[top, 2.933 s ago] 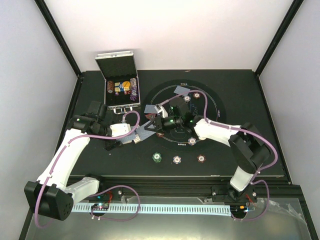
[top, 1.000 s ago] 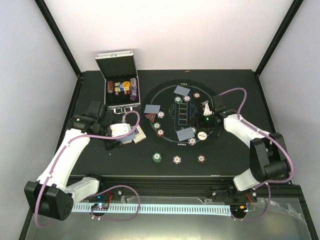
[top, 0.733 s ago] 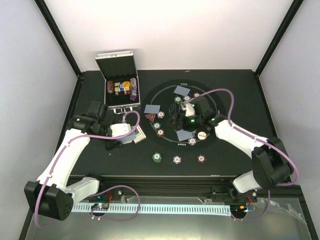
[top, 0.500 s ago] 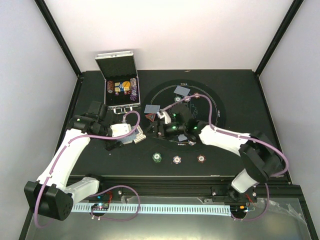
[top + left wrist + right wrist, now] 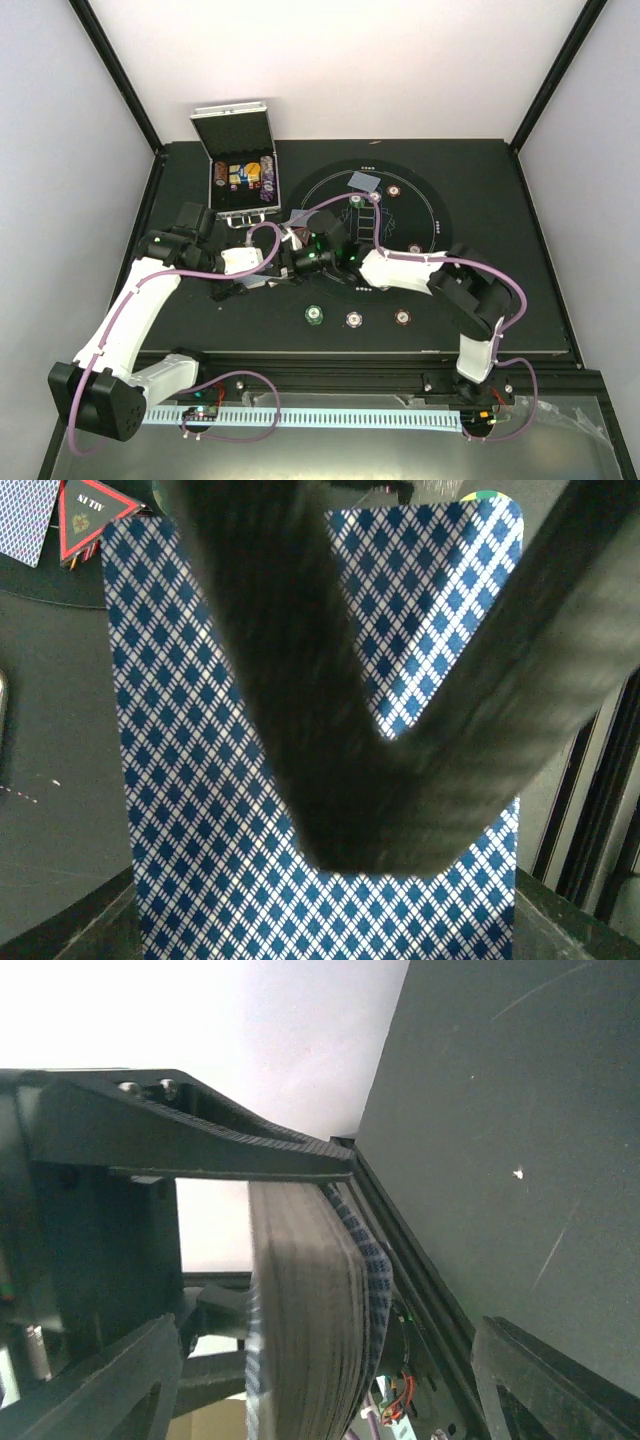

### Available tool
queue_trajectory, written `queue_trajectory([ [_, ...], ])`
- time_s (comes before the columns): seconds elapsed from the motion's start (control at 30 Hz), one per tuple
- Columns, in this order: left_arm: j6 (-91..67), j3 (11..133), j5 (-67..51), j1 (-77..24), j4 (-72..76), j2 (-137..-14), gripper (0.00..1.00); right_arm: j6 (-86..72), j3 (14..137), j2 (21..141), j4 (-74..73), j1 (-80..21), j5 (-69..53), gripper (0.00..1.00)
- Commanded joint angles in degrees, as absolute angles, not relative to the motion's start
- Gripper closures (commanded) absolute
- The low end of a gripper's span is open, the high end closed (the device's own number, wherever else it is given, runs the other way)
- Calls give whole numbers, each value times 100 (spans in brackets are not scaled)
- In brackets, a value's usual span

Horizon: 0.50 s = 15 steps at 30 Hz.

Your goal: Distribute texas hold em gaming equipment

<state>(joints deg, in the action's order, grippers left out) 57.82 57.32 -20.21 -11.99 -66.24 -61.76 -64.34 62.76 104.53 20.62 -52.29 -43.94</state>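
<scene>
My left gripper (image 5: 262, 275) is shut on a deck of playing cards (image 5: 200, 810) with blue diamond backs, just left of the round mat (image 5: 432, 215). My right gripper (image 5: 290, 262) reaches across the mat to that deck and stands open. In the right wrist view the deck's edge (image 5: 310, 1330) lies between its spread fingers (image 5: 110, 1390). Over the deck's back the right fingers show as a dark blur (image 5: 380, 780). The red triangle token (image 5: 90, 510) lies beyond the deck. Two cards (image 5: 365, 181) and chips (image 5: 393, 190) rest on the mat. Three chips (image 5: 354, 319) sit in a row below it.
The open silver case (image 5: 240, 170) with more chips stands at the back left. The right arm (image 5: 420, 268) lies low across the mat's lower half and hides cards and chips there. The table's front edge (image 5: 380, 352) runs just below the chip row.
The right arm has swung from the mat's right side leftward across the mat to the deck, and its jaws have opened wider. The left arm with the deck has stayed put.
</scene>
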Motion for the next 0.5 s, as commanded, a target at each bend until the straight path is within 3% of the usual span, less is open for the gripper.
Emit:
queue_trajectory([
  [0.0,5766,6003,-2140,-1222,-6684,-6118,98,-6611,6554,10738,2278,-5282,-4525,20],
  [0.47,5766,6003,-2083,-1222,-6646,-6113,98,-6415,6044,10528,2091,-4884,-4465,42],
])
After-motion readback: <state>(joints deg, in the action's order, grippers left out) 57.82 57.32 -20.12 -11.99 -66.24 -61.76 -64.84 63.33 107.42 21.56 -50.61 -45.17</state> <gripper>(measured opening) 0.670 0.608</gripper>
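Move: The right hand, its fingers pointing left, straddles the free end of the card deck. The deck's middle is some 2 cm farther left and 1 cm ahead, about level with it. From that hand the green chips stand about 11 cm right, 8 cm back and 14 cm down, and the red triangular button about 8 cm right, 16 cm ahead and 15 cm down. From the left hand, which already grips the deck, its middle is about 3 cm right and level. The right hand sinks about 1.5 cm, edging 1 cm left over the deck while its open fingers begin closing, which brings the upper finger from above the deck down onto the patterned back of the top card. With the fingers still closing, to roughly three-fifths open, it stops sinking, eases forward about 1.5 cm in all and draws back right by about 1 cm, the upper finger dragging on the top card, while the left hand stays still and keeps its hold on the deck. ##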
